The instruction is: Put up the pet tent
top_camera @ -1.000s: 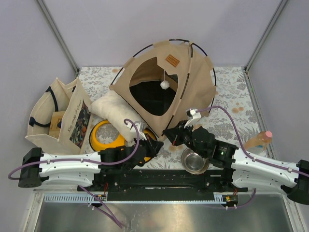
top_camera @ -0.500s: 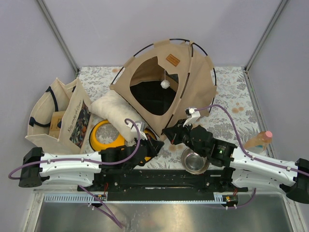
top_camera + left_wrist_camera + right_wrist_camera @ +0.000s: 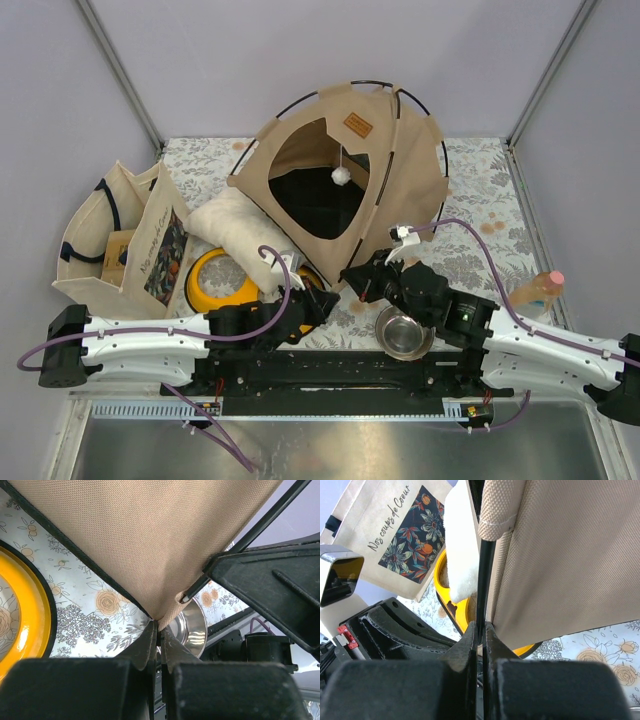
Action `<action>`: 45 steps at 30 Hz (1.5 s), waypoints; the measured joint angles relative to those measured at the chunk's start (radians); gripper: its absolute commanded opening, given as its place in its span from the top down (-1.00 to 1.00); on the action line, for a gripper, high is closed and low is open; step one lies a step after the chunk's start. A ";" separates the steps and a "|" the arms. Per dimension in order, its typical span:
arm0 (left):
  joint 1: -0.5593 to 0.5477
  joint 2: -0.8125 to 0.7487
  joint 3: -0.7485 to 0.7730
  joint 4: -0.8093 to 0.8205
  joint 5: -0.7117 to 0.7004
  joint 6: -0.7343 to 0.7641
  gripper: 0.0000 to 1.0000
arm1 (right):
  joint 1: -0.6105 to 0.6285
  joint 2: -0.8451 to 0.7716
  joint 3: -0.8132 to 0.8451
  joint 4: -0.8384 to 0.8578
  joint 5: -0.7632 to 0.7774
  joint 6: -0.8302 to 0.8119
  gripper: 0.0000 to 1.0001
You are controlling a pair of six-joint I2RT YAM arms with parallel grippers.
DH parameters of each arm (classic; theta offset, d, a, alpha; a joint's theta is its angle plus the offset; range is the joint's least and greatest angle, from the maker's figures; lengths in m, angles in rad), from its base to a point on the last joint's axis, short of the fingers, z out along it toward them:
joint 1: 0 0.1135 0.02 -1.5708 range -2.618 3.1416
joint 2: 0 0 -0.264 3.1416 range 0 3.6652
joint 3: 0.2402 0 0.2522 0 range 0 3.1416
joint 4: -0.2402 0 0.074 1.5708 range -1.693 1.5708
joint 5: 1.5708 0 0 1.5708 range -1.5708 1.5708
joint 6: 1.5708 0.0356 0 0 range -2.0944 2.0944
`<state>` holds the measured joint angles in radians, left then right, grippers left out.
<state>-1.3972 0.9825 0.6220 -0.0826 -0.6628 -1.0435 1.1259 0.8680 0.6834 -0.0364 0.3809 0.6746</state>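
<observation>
The tan pet tent (image 3: 340, 170) stands on the table with its opening facing the arms, a white pompom (image 3: 341, 175) hanging inside. Its near front corner comes down between both grippers. My left gripper (image 3: 322, 298) is shut on the tip of the canvas corner (image 3: 159, 622). My right gripper (image 3: 352, 277) is shut on a thin black pole (image 3: 484, 580) where it leaves the canvas sleeve (image 3: 495, 510). The two grippers sit close together, almost touching.
A cream printed tote bag (image 3: 120, 235) stands at the left. A white fluffy cushion (image 3: 235, 235) leans on the tent's left side, over a yellow ring (image 3: 220, 280). A steel bowl (image 3: 403, 332) lies under the right arm, and a bottle (image 3: 535, 290) stands at the right edge.
The right arm's wrist shifted slightly sideways and back. Both grips stay as they were and the tent has not visibly moved.
</observation>
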 measured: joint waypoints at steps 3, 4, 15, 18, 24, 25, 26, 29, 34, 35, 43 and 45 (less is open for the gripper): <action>-0.002 0.000 0.000 -0.005 0.001 0.000 1.00 | 0.000 -0.012 -0.008 -0.009 -0.007 0.002 1.00; -0.003 0.000 0.000 -0.008 0.001 0.002 1.00 | 0.000 -0.013 -0.010 -0.010 -0.009 0.003 1.00; -0.006 0.000 0.011 -0.055 0.001 0.067 1.00 | 0.000 0.026 -0.011 0.011 -0.048 0.003 1.00; -0.010 0.002 0.020 -0.071 0.001 0.088 1.00 | 0.000 0.027 -0.018 0.021 -0.065 0.003 1.00; -0.014 0.031 0.039 -0.097 0.001 0.120 1.00 | 0.000 0.003 -0.059 0.051 -0.092 -0.003 1.00; -0.015 0.036 0.042 -0.101 0.001 0.124 1.00 | -0.001 0.000 -0.066 0.056 -0.094 -0.005 1.00; -0.015 0.040 0.047 -0.107 0.001 0.127 1.00 | -0.001 -0.002 -0.071 0.059 -0.094 -0.006 1.00; -0.016 0.050 0.061 -0.114 0.003 0.137 1.00 | -0.001 -0.002 -0.085 0.067 -0.087 -0.008 1.00; -0.016 0.062 0.079 -0.131 0.005 0.153 1.00 | -0.001 -0.002 -0.092 0.076 -0.076 -0.013 0.96; -0.016 0.063 0.080 -0.132 0.005 0.153 1.00 | -0.001 -0.002 -0.092 0.076 -0.076 -0.015 0.93; -0.016 0.070 0.085 -0.134 0.008 0.155 1.00 | -0.002 -0.012 -0.091 0.066 -0.084 -0.023 0.42; -0.018 0.074 0.085 -0.134 0.014 0.154 1.00 | -0.003 -0.027 -0.091 0.061 -0.074 -0.023 0.23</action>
<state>-1.4155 1.0561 0.7071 -0.2161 -0.6487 -0.8890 1.1233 0.8406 0.5922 0.0250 0.3069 0.6514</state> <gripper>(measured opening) 0.034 0.269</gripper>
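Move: My left hand keeps its pinch on the tent's corner pocket. That pocket lies about 4 cm below my right hand, 3 cm back and 2 cm to its left; my right fingers still grip the pole just above its bare tip. From my left hand, the pole's tip is about 2 cm ahead, 2 cm right and 2 cm up. From my right hand, the steel bowl sits some 14 cm right and 5 cm back, the yellow tray about 20 cm left and 2 cm ahead, both roughly 18 cm lower. With my right hand I push the pole end down and slightly back towards the pocket mouth, nearly 3 cm, swinging a little left on the way. My left hand keeps its pinch on the pocket, sinks about 1.5 cm and rolls some 13 degrees, its left side rising. Then my right fingers open part way and the hand begins to lift slightly. ##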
